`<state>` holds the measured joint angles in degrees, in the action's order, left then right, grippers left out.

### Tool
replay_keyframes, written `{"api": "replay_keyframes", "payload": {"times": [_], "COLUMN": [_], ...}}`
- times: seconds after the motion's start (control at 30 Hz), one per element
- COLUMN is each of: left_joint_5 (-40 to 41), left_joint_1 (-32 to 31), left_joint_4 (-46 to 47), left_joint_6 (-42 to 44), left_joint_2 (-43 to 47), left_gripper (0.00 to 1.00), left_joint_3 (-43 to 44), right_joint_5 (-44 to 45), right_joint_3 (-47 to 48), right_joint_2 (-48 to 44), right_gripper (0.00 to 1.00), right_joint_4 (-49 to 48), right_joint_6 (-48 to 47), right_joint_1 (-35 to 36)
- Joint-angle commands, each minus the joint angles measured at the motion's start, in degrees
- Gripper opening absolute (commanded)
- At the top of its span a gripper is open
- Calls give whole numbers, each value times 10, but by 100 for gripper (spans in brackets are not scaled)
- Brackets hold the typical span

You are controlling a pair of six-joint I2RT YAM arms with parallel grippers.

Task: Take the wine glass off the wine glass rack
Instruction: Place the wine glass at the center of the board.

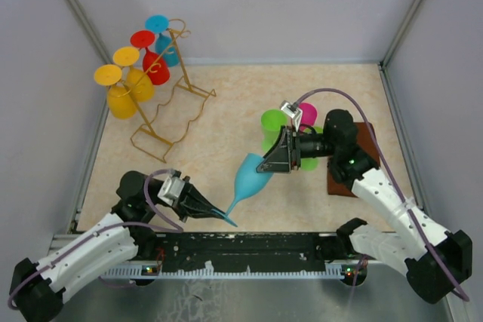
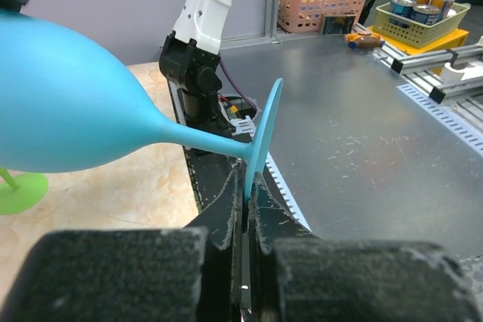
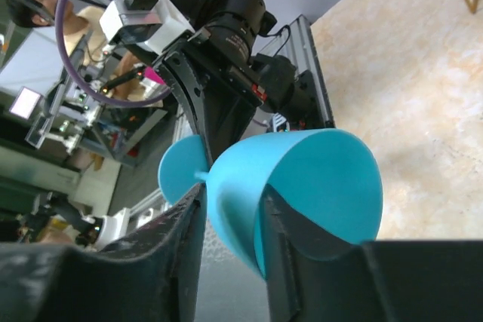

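Observation:
A light-blue wine glass [image 1: 251,175] hangs tilted in the air over the table's front, away from the golden wire wine glass rack [image 1: 179,103] at the back left. My left gripper [image 1: 219,213] is shut on the thin edge of its foot [image 2: 264,137]. The jaws of my right gripper [image 1: 266,162] straddle the bowl's wall, one finger inside the bowl [image 3: 324,179] and one against its outside. They are closing on it from both sides. Several coloured glasses hang upside down on the rack.
On the rack hang two yellow glasses, a red one [image 1: 155,65] and a blue one [image 1: 166,47]. A green glass [image 1: 273,121] and a magenta glass [image 1: 307,113] stand by a brown mat [image 1: 366,141] under the right arm.

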<state>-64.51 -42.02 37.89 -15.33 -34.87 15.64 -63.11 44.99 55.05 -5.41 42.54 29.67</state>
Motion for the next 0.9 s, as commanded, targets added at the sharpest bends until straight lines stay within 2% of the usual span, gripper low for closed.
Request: {"api": "replay_keyframes", "payload": {"times": [0.0, 0.13, 0.2, 0.27, 0.33, 0.37, 0.43, 0.57, 0.63, 0.73, 0.8, 0.87], "left_joint_5": [26, 35, 47, 59, 73, 88, 116, 199, 238, 289, 300, 316], "left_joint_1": [0, 0, 0, 0, 0, 0, 0, 0, 0, 0, 0, 0], "left_joint_4": [-114, -128, -138, -144, -151, -162, -194, -251, -262, -270, -272, -273], "left_joint_6": [87, 94, 99, 99, 102, 106, 122, 137, 141, 143, 144, 145], "left_joint_2": [15, 2, -3, -5, -3, -1, 4, 13, 18, 23, 26, 28], "left_gripper": [0, 0, 3, 14, 38, 43, 49, 68, 79, 87, 99, 99], "left_joint_3": [34, 47, 53, 57, 58, 61, 67, 73, 71, 64, 59, 57], "right_joint_5": [-53, -63, -54, -33, 0, 18, 62, 160, 217, 280, 305, 342], "right_joint_3": [23, 17, 18, 23, 37, 46, 69, 103, 112, 121, 122, 119], "right_joint_2": [-28, -39, -46, -54, -61, -64, -68, -70, -70, -70, -71, -72], "right_gripper": [24, 4, 0, 0, 0, 0, 0, 0, 0, 0, 0, 0], "right_joint_4": [-22, -46, -41, -15, 43, 75, 142, 255, 291, 335, 343, 348], "right_joint_6": [-1, 15, 11, -9, -50, -75, -120, -189, -209, -235, -246, -252], "right_joint_1": [-3, -3, -3, -3, -3, -3, -3, -3, -3, -2, -2, 5]}}
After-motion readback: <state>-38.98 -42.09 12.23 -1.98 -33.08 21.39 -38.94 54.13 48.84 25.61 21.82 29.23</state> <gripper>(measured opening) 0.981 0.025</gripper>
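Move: The blue wine glass lies tilted between the hands: the left fingers still pinch its foot, with its middle about 5 cm ahead, 6 cm to the right and 3 cm above. From the right hand, half closed at the bowl's rim, that middle is some 4 cm back, 6 cm left and 3 cm lower. Standing roughly 20 cm below the right hand are a green glass 17 cm ahead and 2 cm right, the pink glass 18 cm ahead and 11 cm right, and a second green glass 10 cm ahead and 14 cm right. The right hand shuts its half-closed fingers on the wall of the blue bowl at the rim while easing back, up and a little right by some 3 cm, and only once that pinch is shut do the left fingers spread wide and let go of the foot. The right hand then carries the glass forward, down and somewhat right, its fingertips dipping and the wrist turning about 25 degrees clockwise, while the empty left hand goes about 8 cm forward and slightly down, turning some 25 degrees counter-clockwise. ##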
